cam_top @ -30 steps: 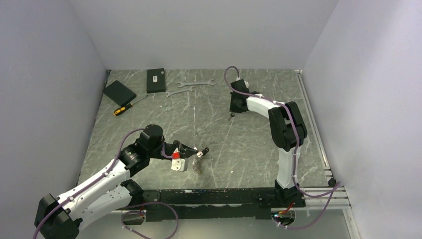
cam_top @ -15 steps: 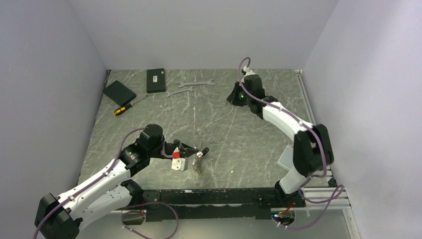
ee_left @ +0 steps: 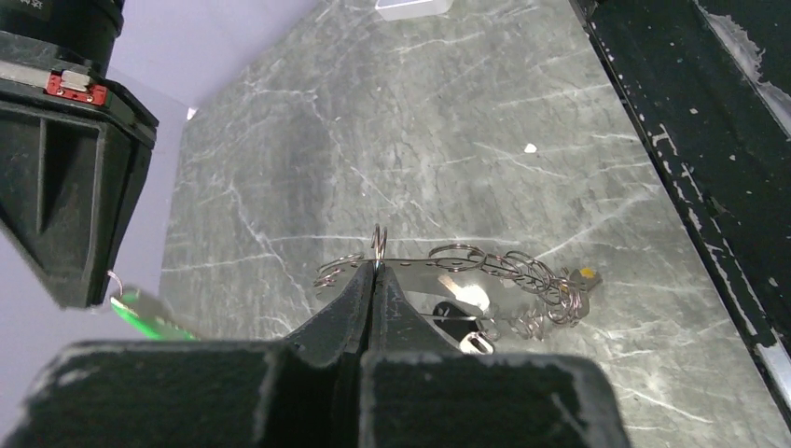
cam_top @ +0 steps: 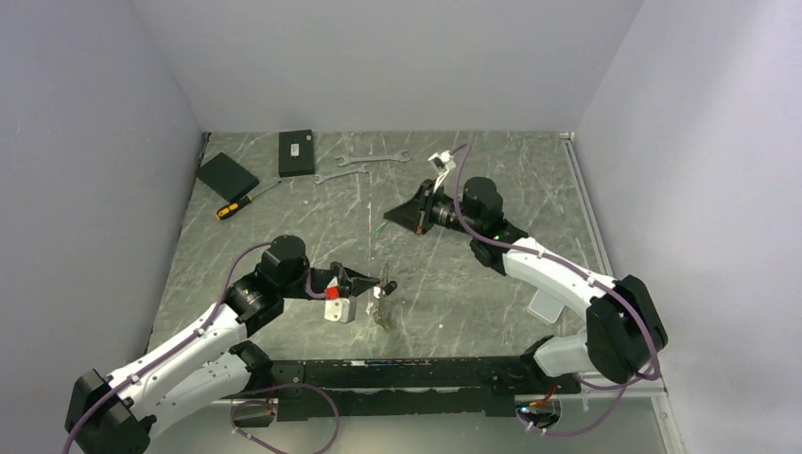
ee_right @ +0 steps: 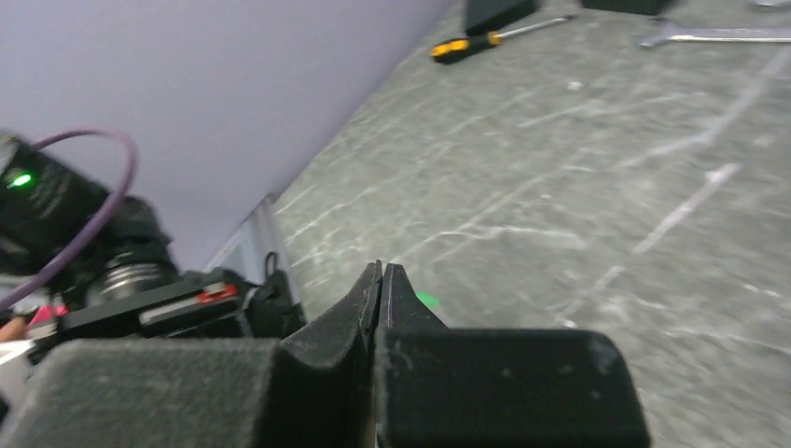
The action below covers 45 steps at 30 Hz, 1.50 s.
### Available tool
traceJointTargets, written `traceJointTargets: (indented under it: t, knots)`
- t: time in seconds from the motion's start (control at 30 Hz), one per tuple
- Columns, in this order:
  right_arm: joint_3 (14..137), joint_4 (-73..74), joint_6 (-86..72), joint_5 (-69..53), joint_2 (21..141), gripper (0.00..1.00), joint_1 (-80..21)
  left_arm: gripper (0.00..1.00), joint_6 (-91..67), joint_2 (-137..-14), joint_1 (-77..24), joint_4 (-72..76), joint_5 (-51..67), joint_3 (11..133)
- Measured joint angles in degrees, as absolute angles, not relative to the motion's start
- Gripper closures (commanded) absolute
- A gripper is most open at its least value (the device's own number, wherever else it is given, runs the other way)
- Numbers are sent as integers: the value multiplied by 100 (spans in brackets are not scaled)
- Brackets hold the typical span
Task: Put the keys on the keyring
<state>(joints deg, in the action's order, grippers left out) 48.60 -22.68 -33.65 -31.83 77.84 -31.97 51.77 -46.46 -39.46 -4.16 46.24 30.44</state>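
Note:
My left gripper (cam_top: 386, 283) is shut on the keyring (ee_left: 378, 239), pinching a wire ring edge-on well above the table. A flat metal plate and a chain of smaller rings (ee_left: 527, 277) trail from it, hanging in a bunch (cam_top: 379, 310). My right gripper (cam_top: 390, 217) is shut and points left toward the left gripper, raised above mid-table. The keys' green tag (ee_left: 149, 315) dangles under its tip on a small loop. The same green tag (cam_top: 378, 229) shows from above and past the shut right fingertips (ee_right: 426, 301). The key blades are too small to make out.
Two silver wrenches (cam_top: 374, 159) lie at the back. Left of them are a black box (cam_top: 296, 151), a black pad (cam_top: 227, 173) and a yellow-handled screwdriver (cam_top: 236, 203). A white piece (cam_top: 547, 305) lies under the right arm. A black rail (cam_top: 416, 371) runs along the near edge.
The right arm swung from the back right up and left toward the table's middle, turning its gripper to point at the left gripper with the green tag hanging. The left arm barely moved.

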Motion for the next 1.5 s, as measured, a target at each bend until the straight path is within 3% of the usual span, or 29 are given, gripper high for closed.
traceJointTargets:
  t: [0.2,0.53,0.73,1.5]
  knots:
    - [4737,-2622,-3636,-2753,7371,100,-4056,100,5063,-4615,-3946,-239,4517,3044]
    - [4464,-2235,-4060,-1131,6812,100,-4665,100,4899,-4737,-3946,-143,4257,3044]
    - [3726,-2324,-4923,-1046,6768,100,-4593,100,4899,-4823,-3946,-158,4285,3044]
    - [4150,-1114,-4842,-32,6803,100,-5446,100,5057,-5041,-3946,-99,3426,3055]
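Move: The right hand holds the green tag; the keyring's ringed far end lies roughly 12 cm back from that hand, about level with it sideways and 6 cm lower. The black fob hangs about 15 cm back from the right hand, 1 cm to its right and 9 cm below, the yellow key some 22 cm back, level sideways and 11 cm below. From the left hand, pinching the keyring, the green tag is about 12 cm ahead, straight out and 3 cm higher. Back towards the left hand, and leftward and up at first, the right hand carries the green tag about 5 cm, then drops some 6 cm as its fingers tip down, and finally eases another 3 cm back and leftward to the keyring's far end. The left hand keeps its pinch and, mostly late on, brings the keyring about 4 cm forward to meet it, turning some 10 degrees counter-clockwise. Both grippers stay shut. ##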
